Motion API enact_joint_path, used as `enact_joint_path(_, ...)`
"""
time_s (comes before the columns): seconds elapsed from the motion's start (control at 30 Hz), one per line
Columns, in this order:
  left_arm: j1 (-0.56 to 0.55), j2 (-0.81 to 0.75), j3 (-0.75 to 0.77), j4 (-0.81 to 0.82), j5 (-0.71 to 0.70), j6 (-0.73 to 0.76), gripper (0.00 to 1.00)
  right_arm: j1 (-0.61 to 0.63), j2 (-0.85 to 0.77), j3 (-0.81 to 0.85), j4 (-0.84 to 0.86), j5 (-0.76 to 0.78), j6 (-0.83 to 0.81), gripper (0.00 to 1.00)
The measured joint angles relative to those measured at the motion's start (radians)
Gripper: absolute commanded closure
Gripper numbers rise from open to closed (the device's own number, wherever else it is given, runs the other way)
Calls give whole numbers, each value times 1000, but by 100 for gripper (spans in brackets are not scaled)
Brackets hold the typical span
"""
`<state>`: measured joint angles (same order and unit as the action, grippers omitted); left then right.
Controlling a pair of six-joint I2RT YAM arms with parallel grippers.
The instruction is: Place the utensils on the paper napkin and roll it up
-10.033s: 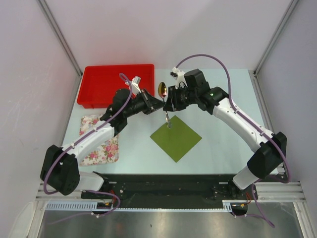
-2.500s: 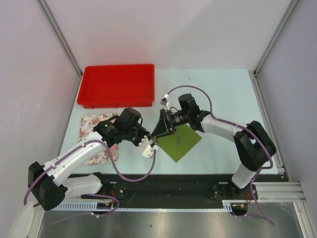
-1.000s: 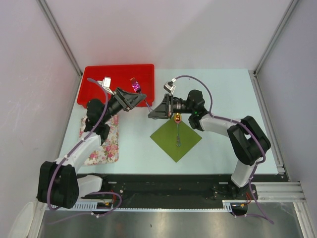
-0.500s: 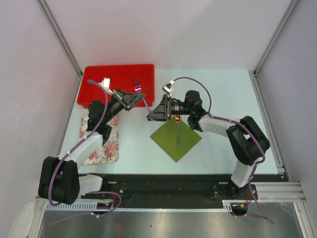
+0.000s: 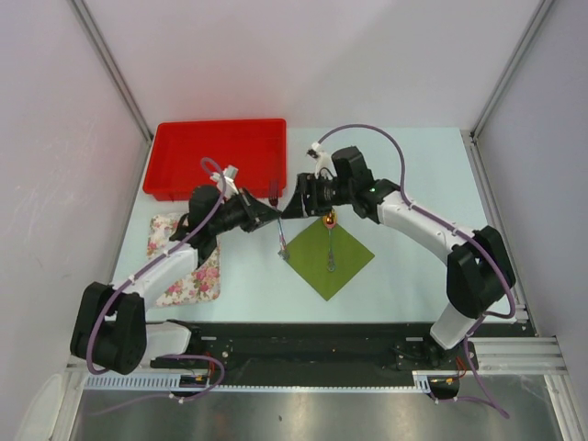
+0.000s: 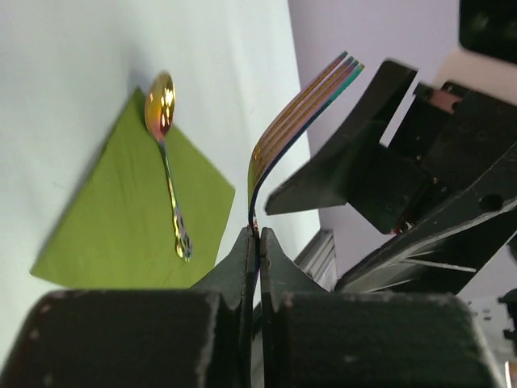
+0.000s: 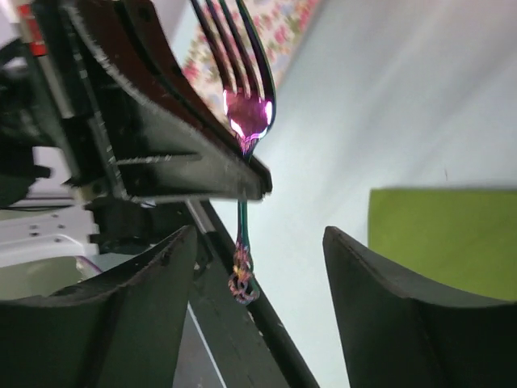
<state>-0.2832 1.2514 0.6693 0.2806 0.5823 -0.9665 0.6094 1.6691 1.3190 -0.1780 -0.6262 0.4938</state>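
Note:
The olive-green paper napkin (image 5: 326,262) (image 6: 121,218) (image 7: 444,234) lies flat as a diamond on the table. A golden-orange spoon (image 5: 329,241) (image 6: 166,153) rests on it, bowl towards the far side. My left gripper (image 5: 268,219) (image 6: 257,233) is shut on the thin handle of a pink-purple fork (image 5: 282,246) (image 6: 303,105) (image 7: 242,89), held roughly level above the table just left of the napkin. My right gripper (image 5: 292,207) (image 7: 260,234) faces it with its jaws open on either side of the fork's handle end, not touching it.
A red tray (image 5: 216,156) stands at the back left. A floral pink and white cloth (image 5: 188,266) (image 7: 250,32) lies at the left under my left arm. The two grippers nearly touch above the napkin's left corner.
My left gripper has shut on the fork and my right gripper has opened and let it go. The left arm has swung from the red tray towards the napkin.

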Motion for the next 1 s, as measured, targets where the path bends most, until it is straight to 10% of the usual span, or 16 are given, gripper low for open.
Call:
enact_joint_path(0.3, -90, 42, 1, -51, -19, 32, 100, 80, 2, 0, -153, 156, -50, 63)
enact_joint_path(1.0, -93, 63, 3, 46, -23, -13, 100, 94, 14, -6, -123, 170, 11, 81)
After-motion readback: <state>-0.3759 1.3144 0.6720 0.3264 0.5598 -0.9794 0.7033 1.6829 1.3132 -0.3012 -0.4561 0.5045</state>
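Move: My left hand already holds the fork by its neck, tines up and handle hanging. The fork's handle lies roughly 4 cm to the left of my open right hand, 2 cm back and 4 cm below. From my left hand the napkin lies some 11 cm to the right, 4 cm back and 17 cm down; the spoon on it is about 12 cm right and 1 cm back. From my right hand the napkin is about 7 cm right and 4 cm back. I lower my right hand about 4 cm and draw it back some 2 cm, tipping its fingers down 10 degrees, then hold it nearly there while the fingers narrow from wide to about a quarter open around the fork's handle, just below my left fingertips. My left hand keeps its pinch and carries the fork 3 cm right towards the right hand, dipping slightly, then easing up a little. ##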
